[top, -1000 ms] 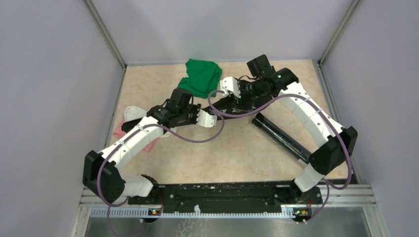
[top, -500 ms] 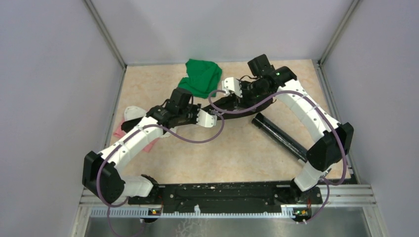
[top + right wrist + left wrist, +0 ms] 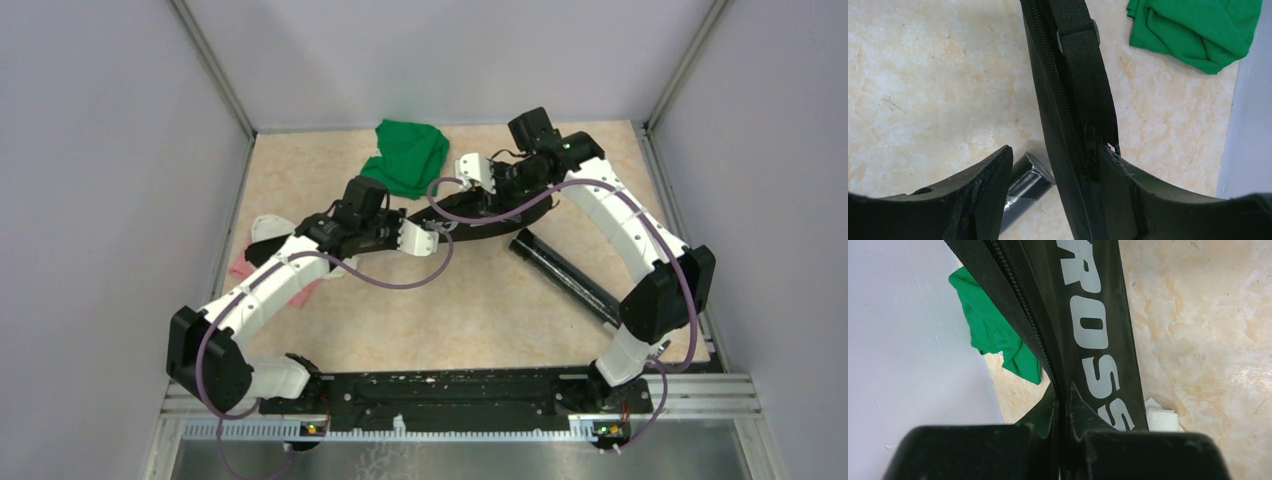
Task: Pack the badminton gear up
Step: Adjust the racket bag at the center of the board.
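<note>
The black racket bag is held off the table between both arms at mid-back. My left gripper is shut on the bag's zipper edge, just below the white "ROSS" lettering. My right gripper is open around the bag's other end. The zipper and webbing strap lie against its right finger, with a gap to the left finger. The long black tube lies diagonally on the table at right, and its open end shows under the right jaws.
A green cloth is bunched at the back wall, close behind the bag. White and pink cloths lie by the left wall under the left arm. Grey walls close in the table on three sides.
The right gripper has shifted slightly to the far right along the bag, and its jaws have narrowed a little. More of the bag shows to the right. The left arm has not moved.
</note>
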`<state>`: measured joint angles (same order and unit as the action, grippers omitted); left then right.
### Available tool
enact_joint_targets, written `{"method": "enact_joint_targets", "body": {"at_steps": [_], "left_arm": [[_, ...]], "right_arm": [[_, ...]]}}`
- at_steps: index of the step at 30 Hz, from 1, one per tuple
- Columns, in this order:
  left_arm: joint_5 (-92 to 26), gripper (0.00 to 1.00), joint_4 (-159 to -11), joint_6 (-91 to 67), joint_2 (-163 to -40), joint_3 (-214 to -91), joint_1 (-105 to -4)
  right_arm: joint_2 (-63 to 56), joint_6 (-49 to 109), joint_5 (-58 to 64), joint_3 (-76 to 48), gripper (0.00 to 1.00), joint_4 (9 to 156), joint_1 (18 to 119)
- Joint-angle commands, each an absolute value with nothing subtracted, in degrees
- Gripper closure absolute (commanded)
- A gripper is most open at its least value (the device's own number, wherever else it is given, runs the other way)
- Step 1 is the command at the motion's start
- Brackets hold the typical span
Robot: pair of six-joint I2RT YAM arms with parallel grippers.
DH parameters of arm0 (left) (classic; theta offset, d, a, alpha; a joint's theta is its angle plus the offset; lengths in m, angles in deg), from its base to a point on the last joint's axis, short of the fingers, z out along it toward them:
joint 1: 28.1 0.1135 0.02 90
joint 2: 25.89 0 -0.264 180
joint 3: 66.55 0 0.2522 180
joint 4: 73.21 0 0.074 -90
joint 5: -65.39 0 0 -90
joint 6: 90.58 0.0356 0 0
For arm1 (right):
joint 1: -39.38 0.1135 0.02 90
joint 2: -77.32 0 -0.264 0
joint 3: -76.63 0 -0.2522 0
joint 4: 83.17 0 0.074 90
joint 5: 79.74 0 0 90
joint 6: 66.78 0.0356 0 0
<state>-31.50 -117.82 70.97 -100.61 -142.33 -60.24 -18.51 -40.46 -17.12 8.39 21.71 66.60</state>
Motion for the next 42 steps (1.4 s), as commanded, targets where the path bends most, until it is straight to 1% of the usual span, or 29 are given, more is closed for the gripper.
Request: {"method": "enact_joint_targets", "body": {"at_steps": [1, 5, 12, 22, 27, 32, 33, 34, 38, 39, 42], "left_arm": [[-32.79, 1.00, -115.11, 71.60, -97.34, -143.01, -59.13], [-33.34, 1.00, -115.10, 71.40, -97.43, -143.23, -58.71], [-33.48, 1.00, -115.10, 71.26, -97.70, -143.58, -58.17], [-34.25, 1.00, -115.32, 70.86, -98.28, -144.44, -57.16], [-34.84, 1.00, -115.41, 70.34, -98.57, -145.04, -56.59], [-36.24, 1.00, -115.43, 68.94, -98.73, -145.04, -56.39], [-37.08, 0.97, -115.42, 68.44, -98.61, -145.08, -56.39], [-38.10, 0.87, -115.57, 67.59, -98.57, -145.08, -56.36], [-44.68, 0.50, -115.17, 62.87, -98.50, -145.88, -56.44], [-46.29, 0.38, -114.29, 61.26, -98.57, -145.95, -56.49], [-51.54, 0.17, -111.33, 57.36, -99.09, -146.36, -56.64]], "right_arm": [[-18.50, -41.54, -16.62, 7.88, 0.40, 21.73, 65.29], [-17.98, -41.55, -17.43, 6.03, 0.47, 23.16, 64.40], [-16.76, -41.73, -18.71, 4.03, 0.51, 24.71, 61.59], [-14.35, -41.81, -20.46, -0.08, 0.64, 27.04, 58.14], [-12.91, -41.72, -21.94, -1.87, 0.76, 27.71, 57.14], [-10.69, -40.09, -25.08, -5.31, 0.93, 29.58, 57.14], [-10.12, -39.57, -25.87, -6.25, 0.96, 30.19, 57.20], [-9.38, -38.80, -26.38, -7.24, 1.00, 31.56, 57.41], [-6.78, -36.26, -25.84, -11.26, 1.00, 37.02, 58.98], [-6.61, -35.86, -25.72, -11.52, 1.00, 38.02, 59.43], [-7.18, -34.58, -26.00, -10.78, 1.00, 39.14, 61.18]]}}
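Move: The left hand keeps hold of the racket bag's upper edge. The half-open right hand straddles the same bag some 19 cm to the right, with the zipped edge about 2 cm below its finger pads. From the right hand, the green cloth lies around 15 cm ahead, 15 cm left and 18 cm lower; the black tube's middle is roughly 13 cm back, 17 cm right and 18 cm lower. Right fingers pinch the bag's zipped edge while easing about 4 cm right, down and back; left fingers open. ##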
